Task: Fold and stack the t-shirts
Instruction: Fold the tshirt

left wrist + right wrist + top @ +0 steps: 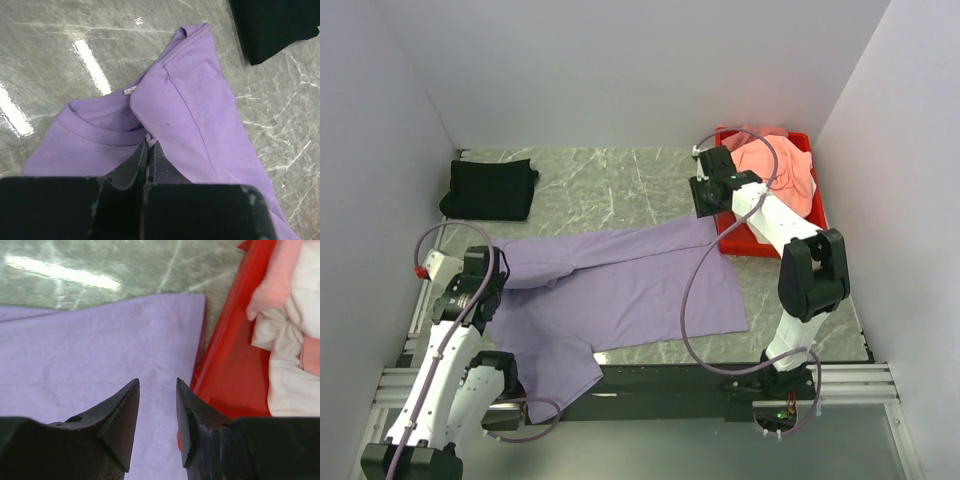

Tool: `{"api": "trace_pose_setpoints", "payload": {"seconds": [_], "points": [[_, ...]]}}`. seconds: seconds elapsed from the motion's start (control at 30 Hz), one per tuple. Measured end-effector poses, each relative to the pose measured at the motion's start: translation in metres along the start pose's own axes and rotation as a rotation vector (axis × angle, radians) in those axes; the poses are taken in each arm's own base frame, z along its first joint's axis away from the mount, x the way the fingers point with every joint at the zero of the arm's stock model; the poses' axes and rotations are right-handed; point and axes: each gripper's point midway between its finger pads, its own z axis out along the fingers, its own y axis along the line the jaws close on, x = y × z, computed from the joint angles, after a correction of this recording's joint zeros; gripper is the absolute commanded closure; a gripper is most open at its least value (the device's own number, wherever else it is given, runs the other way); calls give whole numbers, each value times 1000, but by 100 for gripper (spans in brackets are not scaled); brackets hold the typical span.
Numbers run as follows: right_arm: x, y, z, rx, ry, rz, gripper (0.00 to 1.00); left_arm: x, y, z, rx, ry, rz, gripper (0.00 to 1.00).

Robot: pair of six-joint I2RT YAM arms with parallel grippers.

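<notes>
The lavender t-shirt [630,285] lies spread across the middle of the table, with its collar [97,125] toward my left arm. My left gripper [149,142] is shut on a pinch of lavender cloth just beside the collar, seen from above at the shirt's left end [496,276]. My right gripper [157,385] hangs open over the shirt's far right corner [185,305], with nothing between its fingers; it sits next to the red tray [704,207]. A folded black t-shirt [490,189] rests at the back left. Salmon-pink [782,170] and white [292,375] t-shirts lie bunched in the tray.
The red tray [732,243] stands at the back right, its near wall [235,355] touching the lavender shirt's edge. White walls close in the table on three sides. Bare marble shows between the black shirt and the tray [610,185].
</notes>
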Motion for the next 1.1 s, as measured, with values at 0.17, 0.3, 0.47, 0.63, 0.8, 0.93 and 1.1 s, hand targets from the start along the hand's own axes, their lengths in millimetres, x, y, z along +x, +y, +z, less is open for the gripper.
{"api": "trace_pose_setpoints", "payload": {"seconds": [0.17, 0.3, 0.47, 0.63, 0.8, 0.93, 1.1], "points": [[-15, 32, -15, -46, -42, -71, 54, 3, -7, 4, 11, 10, 4, 100], [-17, 96, -36, -171, -91, -170, 53, 6, -20, 14, 26, 18, 20, 100], [-4, 202, -71, -416, -151, -284, 53, 1, -43, 34, 6, 14, 43, 100], [30, 293, -98, -614, -158, -381, 53, -11, -75, 65, -11, 16, 50, 99], [50, 344, -87, -707, -116, -411, 54, -3, -79, 95, -51, 65, 81, 100], [52, 369, -67, -736, -105, -417, 54, 6, -78, 100, -43, 104, 95, 99], [44, 401, -42, -750, -122, -441, 54, 7, -80, 103, -29, 113, 110, 99]]}}
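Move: The left gripper holds the purple t-shirt by a pinch of its collar end. The table spot this pinch goes to lies about 12 cm ahead, 1 cm left and 7 cm below, just short of the black folded cloth, whose middle is some 21 cm ahead and 4 cm left. The collar lies about 5 cm back, 4 cm left. From the empty right hand, the shirt's folded-over flap is some 39 cm left, 17 cm back; the red bin's middle is 22 cm right, 5 cm ahead. Keep the left fingers shut on the shirt and draw the pinch forward about 12 cm towards the black folded cloth, sinking some 3 cm late on and tipping the fingers slightly further down. Meanwhile swing the open right gripper away from the bin, nearly 40 cm left and some 15 cm back, rising first and then sinking over the flap, turning about 45 degrees counter-clockwise; at the end ease forward slightly. ##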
